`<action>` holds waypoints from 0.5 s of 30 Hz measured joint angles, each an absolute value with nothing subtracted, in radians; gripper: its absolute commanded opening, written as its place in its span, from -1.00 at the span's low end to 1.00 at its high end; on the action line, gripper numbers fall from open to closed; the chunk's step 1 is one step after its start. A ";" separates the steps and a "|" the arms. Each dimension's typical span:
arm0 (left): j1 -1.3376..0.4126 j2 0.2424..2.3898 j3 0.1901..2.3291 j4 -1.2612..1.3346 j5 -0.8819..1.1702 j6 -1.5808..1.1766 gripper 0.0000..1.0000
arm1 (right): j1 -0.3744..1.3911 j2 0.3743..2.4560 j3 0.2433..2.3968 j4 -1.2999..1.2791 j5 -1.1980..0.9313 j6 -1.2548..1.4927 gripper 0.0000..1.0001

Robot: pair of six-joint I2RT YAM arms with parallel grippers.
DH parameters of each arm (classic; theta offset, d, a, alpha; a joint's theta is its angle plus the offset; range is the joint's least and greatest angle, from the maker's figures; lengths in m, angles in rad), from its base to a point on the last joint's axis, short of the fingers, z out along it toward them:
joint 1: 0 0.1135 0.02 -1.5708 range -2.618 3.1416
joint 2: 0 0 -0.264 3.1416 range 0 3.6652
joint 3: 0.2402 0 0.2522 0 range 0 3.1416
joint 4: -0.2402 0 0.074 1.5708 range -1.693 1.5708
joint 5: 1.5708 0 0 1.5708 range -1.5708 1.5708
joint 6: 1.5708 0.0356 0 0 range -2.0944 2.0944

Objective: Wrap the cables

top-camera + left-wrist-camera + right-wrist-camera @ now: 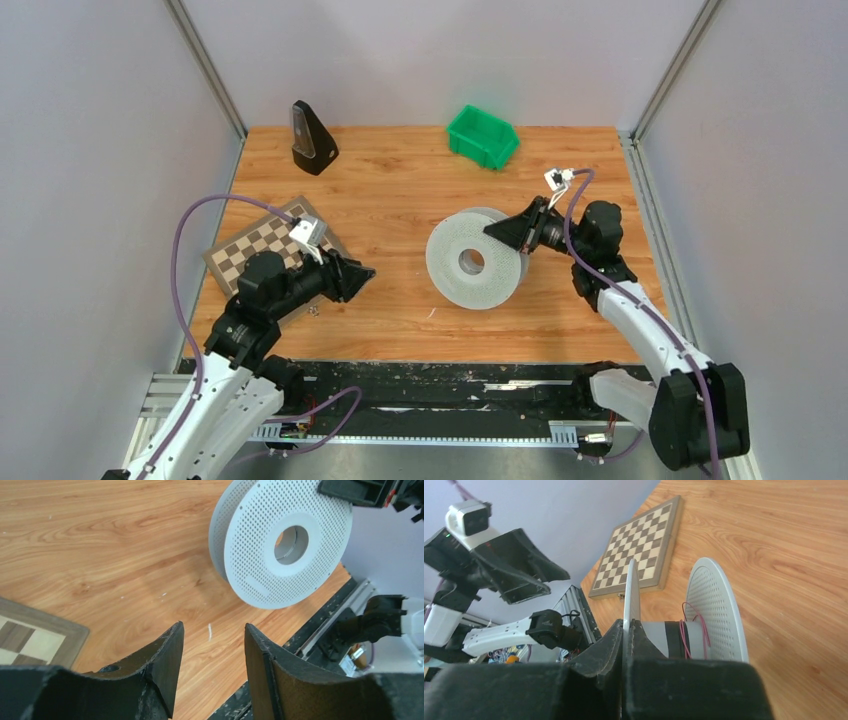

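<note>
A grey perforated reel (475, 258) with two wide discs and a centre hole is held tilted above the wooden table, mid-right. My right gripper (494, 232) is shut on the rim of its upper disc (631, 592), which is pinched edge-on between the fingers (626, 626). A thin pink-red cable (684, 636) loops loosely round the hub beside a black band, near the far disc (716, 610). My left gripper (368, 270) hovers left of the reel (285, 545), apart from it. It is open (214, 627), with only bare table between its fingers.
A checkered board (262, 243) lies under the left arm. A black metronome (312, 138) and a green bin (482, 135) stand at the back. A small white scrap (210, 631) lies on the wood near the front edge rail (430, 385).
</note>
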State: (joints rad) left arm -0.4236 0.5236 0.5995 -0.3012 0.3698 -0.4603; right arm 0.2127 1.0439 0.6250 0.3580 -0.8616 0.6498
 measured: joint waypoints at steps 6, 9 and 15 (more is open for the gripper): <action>-0.424 0.506 0.599 -0.352 0.312 -0.332 0.12 | 0.178 1.205 0.625 0.440 -0.828 0.689 -1.00; -0.424 0.504 0.597 -0.363 0.294 -0.295 0.12 | 0.153 1.314 0.625 0.521 -0.820 0.739 -1.00; -0.424 0.479 0.588 -0.379 0.258 -0.249 0.12 | 0.103 1.499 0.643 0.656 -0.825 0.829 -1.00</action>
State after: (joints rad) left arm -0.4236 0.4786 0.5877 -0.3786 0.2584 -0.2485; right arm 0.1028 1.4994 0.6434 0.6556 -0.8253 0.8288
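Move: The spool, still gripped by its near flange's rim, has its middle about 8 cm below the right hand, 4 cm left and 1 cm ahead. It is bound for bare table some 10 cm ahead of this hand, 2 cm left and 25 cm down; the green bin stands 37 cm ahead, 4 cm right, and the chessboard 10 cm ahead, 48 cm left. From the left hand, that spot is about 16 cm ahead, 24 cm right and 24 cm down. Keep the right gripper shut on the flange rim and carry the spool forward and down in equal measure, about 9 cm each way, towards the bare table, tipping the hand's forward side down some 15 degrees and turning it slightly clockwise. Ease the empty left gripper about 3 cm left and down, away from the spool, rolling its left side up, fingers kept half open. ##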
